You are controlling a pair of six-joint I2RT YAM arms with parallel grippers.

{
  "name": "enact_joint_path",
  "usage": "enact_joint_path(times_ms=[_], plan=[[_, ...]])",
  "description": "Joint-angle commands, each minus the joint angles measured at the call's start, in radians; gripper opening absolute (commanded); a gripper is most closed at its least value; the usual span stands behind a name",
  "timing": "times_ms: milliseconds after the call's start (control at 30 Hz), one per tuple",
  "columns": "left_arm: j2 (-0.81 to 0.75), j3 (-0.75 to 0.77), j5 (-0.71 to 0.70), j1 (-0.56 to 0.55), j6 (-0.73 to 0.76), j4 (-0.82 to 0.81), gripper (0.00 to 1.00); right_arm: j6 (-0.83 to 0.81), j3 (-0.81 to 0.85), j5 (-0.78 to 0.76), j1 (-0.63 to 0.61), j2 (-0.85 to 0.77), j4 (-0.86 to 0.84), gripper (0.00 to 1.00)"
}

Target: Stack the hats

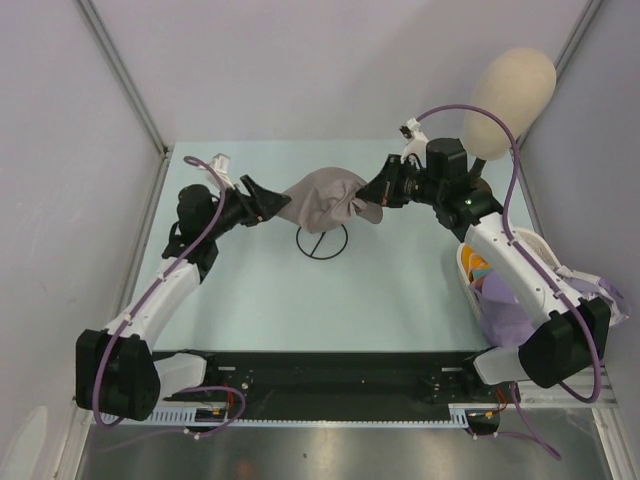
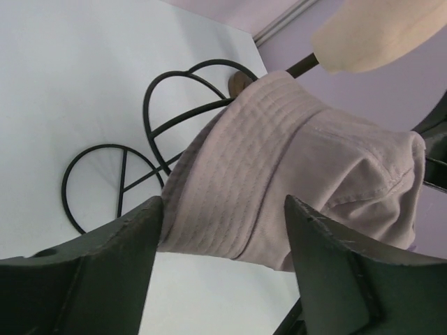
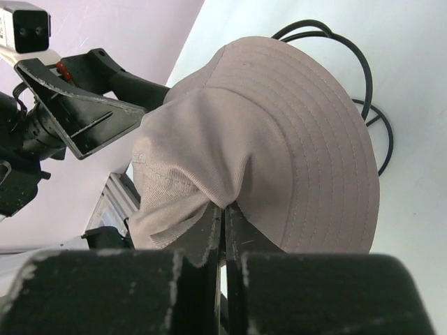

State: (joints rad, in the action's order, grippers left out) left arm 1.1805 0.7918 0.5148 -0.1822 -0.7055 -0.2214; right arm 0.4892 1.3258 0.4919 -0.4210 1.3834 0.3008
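A lavender-grey bucket hat (image 1: 325, 203) hangs in the air above a black wire stand (image 1: 322, 243) at the middle back of the table. My right gripper (image 1: 374, 194) is shut on a pinched fold of the hat's fabric, shown in the right wrist view (image 3: 225, 207) with the hat (image 3: 279, 139) spread beyond it. My left gripper (image 1: 278, 207) is open at the hat's left edge; in the left wrist view (image 2: 223, 209) its fingers stand apart on either side of the brim (image 2: 279, 181). An orange hat (image 1: 481, 267) peeks from a white bin at the right. Pink and teal hats are hidden.
A beige mannequin head (image 1: 512, 98) on a pole stands at the back right, also in the left wrist view (image 2: 377, 31). The white bin (image 1: 464, 262) sits under my right arm with purple fabric (image 1: 505, 310) in it. Walls close in left, back and right.
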Motion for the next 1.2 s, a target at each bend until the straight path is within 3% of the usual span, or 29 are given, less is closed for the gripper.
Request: enact_joint_path(times_ms=[0, 267, 533, 733, 800, 833, 867, 1000, 1167], plan=[[0.014, 0.061, 0.063, -0.02, 0.024, -0.096, 0.68, 0.002, 0.033, 0.024, 0.01, 0.016, -0.038, 0.0], [0.028, 0.081, 0.129, -0.022, 0.032, -0.079, 0.45, 0.0, 0.058, 0.019, 0.011, 0.032, -0.037, 0.0], [0.085, 0.153, 0.143, -0.063, 0.155, 0.106, 0.44, 0.002, 0.066, 0.01, 0.008, 0.039, -0.043, 0.0], [0.114, 0.199, 0.077, -0.092, 0.236, 0.26, 0.43, -0.004, 0.072, -0.007, -0.001, 0.032, -0.028, 0.0], [0.119, 0.196, 0.094, -0.095, 0.239, 0.254, 0.32, -0.015, 0.082, -0.016, -0.005, 0.031, -0.014, 0.0], [0.125, 0.196, 0.109, -0.097, 0.236, 0.248, 0.21, -0.029, 0.101, -0.022, -0.01, 0.031, 0.001, 0.0], [0.126, 0.199, 0.125, -0.1, 0.226, 0.238, 0.02, -0.034, 0.108, -0.027, -0.015, 0.029, 0.011, 0.0], [0.084, 0.219, 0.154, -0.106, 0.175, 0.186, 0.0, -0.061, 0.148, -0.076, -0.035, 0.0, 0.049, 0.0], [-0.033, 0.279, 0.08, -0.106, 0.098, 0.188, 0.0, -0.089, 0.125, -0.151, -0.03, -0.078, 0.087, 0.0]])
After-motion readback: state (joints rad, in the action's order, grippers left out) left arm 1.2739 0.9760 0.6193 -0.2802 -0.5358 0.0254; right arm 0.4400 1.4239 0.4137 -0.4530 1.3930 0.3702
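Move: The hat hangs from the right hand's fingers. Its middle lies about 10 cm to the right of the open left hand, level with it front to back and 1 cm higher, its near brim right at the fingertips. The wire stand is some 9 cm right of the left hand, 5 cm farther out and 18 cm below. From the right hand the hat's middle is about 5 cm left, 1 cm back and 2 cm lower. Rightward along the hat's near brim, the left hand works about 4 cm and a little back, first rising slightly, then dipping and lifting again. It turns roughly 15 degrees clockwise while its wide-open fingers close in two stages and pinch the brim edge. The right hand keeps its grip, eases slightly forward and down, then rises about 3 cm at the end. ##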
